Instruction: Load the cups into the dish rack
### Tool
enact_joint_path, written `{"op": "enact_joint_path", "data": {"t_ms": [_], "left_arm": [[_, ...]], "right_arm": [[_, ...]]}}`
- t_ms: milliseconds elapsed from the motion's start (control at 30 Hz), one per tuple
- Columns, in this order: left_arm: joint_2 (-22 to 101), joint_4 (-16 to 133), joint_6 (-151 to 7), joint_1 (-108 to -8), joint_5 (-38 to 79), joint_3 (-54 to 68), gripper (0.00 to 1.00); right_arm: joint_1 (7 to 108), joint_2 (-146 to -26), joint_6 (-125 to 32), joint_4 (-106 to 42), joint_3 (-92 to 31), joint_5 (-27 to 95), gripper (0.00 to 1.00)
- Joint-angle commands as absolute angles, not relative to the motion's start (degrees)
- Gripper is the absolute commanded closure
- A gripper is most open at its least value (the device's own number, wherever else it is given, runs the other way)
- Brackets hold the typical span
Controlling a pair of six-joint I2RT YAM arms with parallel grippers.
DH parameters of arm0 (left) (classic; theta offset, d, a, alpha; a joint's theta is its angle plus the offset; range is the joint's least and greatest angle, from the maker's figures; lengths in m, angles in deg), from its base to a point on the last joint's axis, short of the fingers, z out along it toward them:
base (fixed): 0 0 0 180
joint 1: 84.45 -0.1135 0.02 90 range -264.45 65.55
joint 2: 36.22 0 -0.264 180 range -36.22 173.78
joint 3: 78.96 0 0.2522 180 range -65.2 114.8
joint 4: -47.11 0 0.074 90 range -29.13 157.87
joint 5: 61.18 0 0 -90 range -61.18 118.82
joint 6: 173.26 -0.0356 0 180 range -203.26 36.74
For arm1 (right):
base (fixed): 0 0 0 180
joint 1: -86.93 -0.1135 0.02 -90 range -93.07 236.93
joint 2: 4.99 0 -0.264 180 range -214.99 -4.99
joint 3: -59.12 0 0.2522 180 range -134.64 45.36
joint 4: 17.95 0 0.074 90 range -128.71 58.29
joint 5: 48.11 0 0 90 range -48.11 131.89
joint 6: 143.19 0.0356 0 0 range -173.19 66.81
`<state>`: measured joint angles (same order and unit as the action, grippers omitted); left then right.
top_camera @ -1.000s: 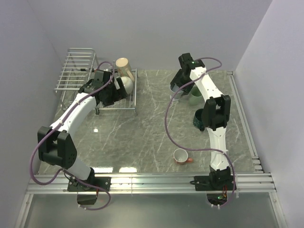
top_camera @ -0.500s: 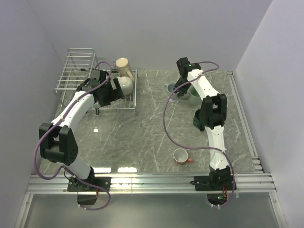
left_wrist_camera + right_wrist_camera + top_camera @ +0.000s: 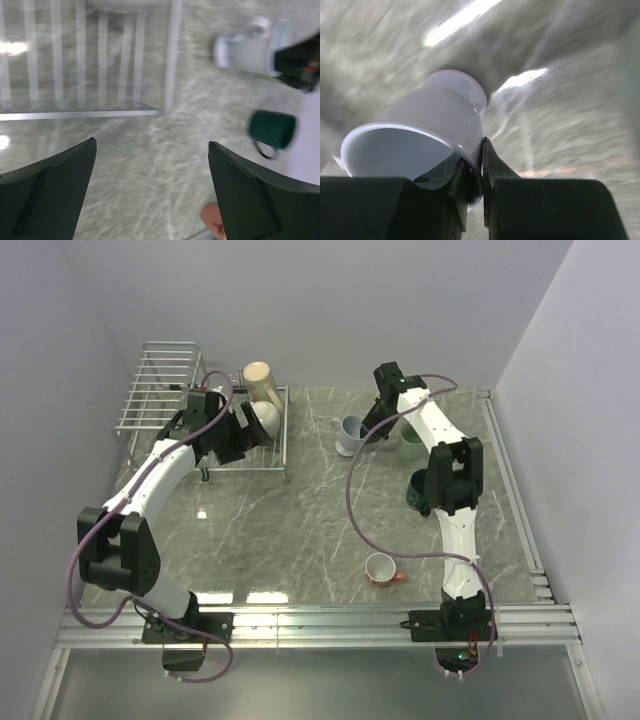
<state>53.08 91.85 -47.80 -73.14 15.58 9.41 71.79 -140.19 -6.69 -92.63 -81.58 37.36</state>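
Observation:
My right gripper (image 3: 481,167) is shut on the rim of the pale blue cup (image 3: 432,127), one finger inside and one outside. In the top view it (image 3: 371,433) holds that cup (image 3: 348,432) tilted, left of the pale green cup (image 3: 411,446). The dark green cup (image 3: 419,490) and the small orange-red cup (image 3: 380,568) stand on the table. A beige cup (image 3: 258,376) and a cream-white cup (image 3: 264,416) are in the dish rack (image 3: 160,390). My left gripper (image 3: 244,437) hovers open over the rack's flat tray, beside the cream-white cup. Nothing is between the left gripper's (image 3: 151,145) fingers.
The rack's grid (image 3: 100,60) fills the upper left of the left wrist view, where the pale blue cup (image 3: 250,47), dark green cup (image 3: 272,129) and orange-red cup (image 3: 212,217) also show. Walls close in on the left, back and right. A metal rail (image 3: 320,618) runs along the near edge.
The right gripper has shut on the pale blue cup's rim and tilted it. The left gripper stayed beside the cream-white cup, still open.

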Motion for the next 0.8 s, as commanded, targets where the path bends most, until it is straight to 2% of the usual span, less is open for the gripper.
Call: {"op": "enact_joint_path", "data": {"t_ms": [0,100,200,267,333,433,567,767], "left_arm": [[46.0,80.4,-44.8,-73.2,4.5,7.0,0.01],[42.7,76.1,-43.5,-73.2,2.3,5.3,0.01],[38.7,69.8,-41.4,-73.3,-1.1,2.3,0.01],[35.8,62.0,-39.3,-73.4,-4.2,-0.6,0.01],[31.7,53.9,-35.1,-73.5,-6.0,-5.3,0.01],[28.4,49.2,-30.5,-73.5,-7.5,-9.6,0.01],[25.1,40.7,-25.5,-72.6,-8.5,-13.1,0.01],[25.7,35.8,-24.4,-67.8,-9.3,-13.4,0.00]], "right_arm": [[71.6,-125.8,-3.9,-78.8,-75.2,16.5,1.00],[71.6,-119.1,0.2,-69.5,-65.6,5.6,1.00],[71.7,-110.4,5.9,-58.5,-54.3,0.2,1.00],[71.6,-105.7,15.5,-49.4,-43.2,-4.6,1.00],[71.1,-99.8,27.8,-33.2,-32.8,-8.1,1.00],[70.3,-94.1,39.3,-19.1,-24.5,-9.5,1.00],[70.0,-89.5,45.1,-13.9,-19.9,-12.0,1.00],[69.9,-84.0,51.6,-8.8,-16.8,-13.7,1.00]]}}
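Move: The right fingers already pinch the light blue cup by its rim, its body some 4 cm left of them and 2 below. The open left gripper is about 26 cm left of the right hand, 10 back and 10 higher; the green cup stands 11 cm right and 1 back. From the left hand, the light blue cup is roughly 22 cm right, 10 ahead, 12 down; the white cup in the rack lies 15 straight ahead, 13 down. Keeping its pinch on the light blue cup's rim, the right hand swings it up some 23 cm, back about 16 and left 9 towards the left gripper, rolling roughly 70 degrees so its fingers turn from down to left. The left hand, still wide open, rises about 18 cm off the rack, draws back and right, and levels its fingers towards the cup. ##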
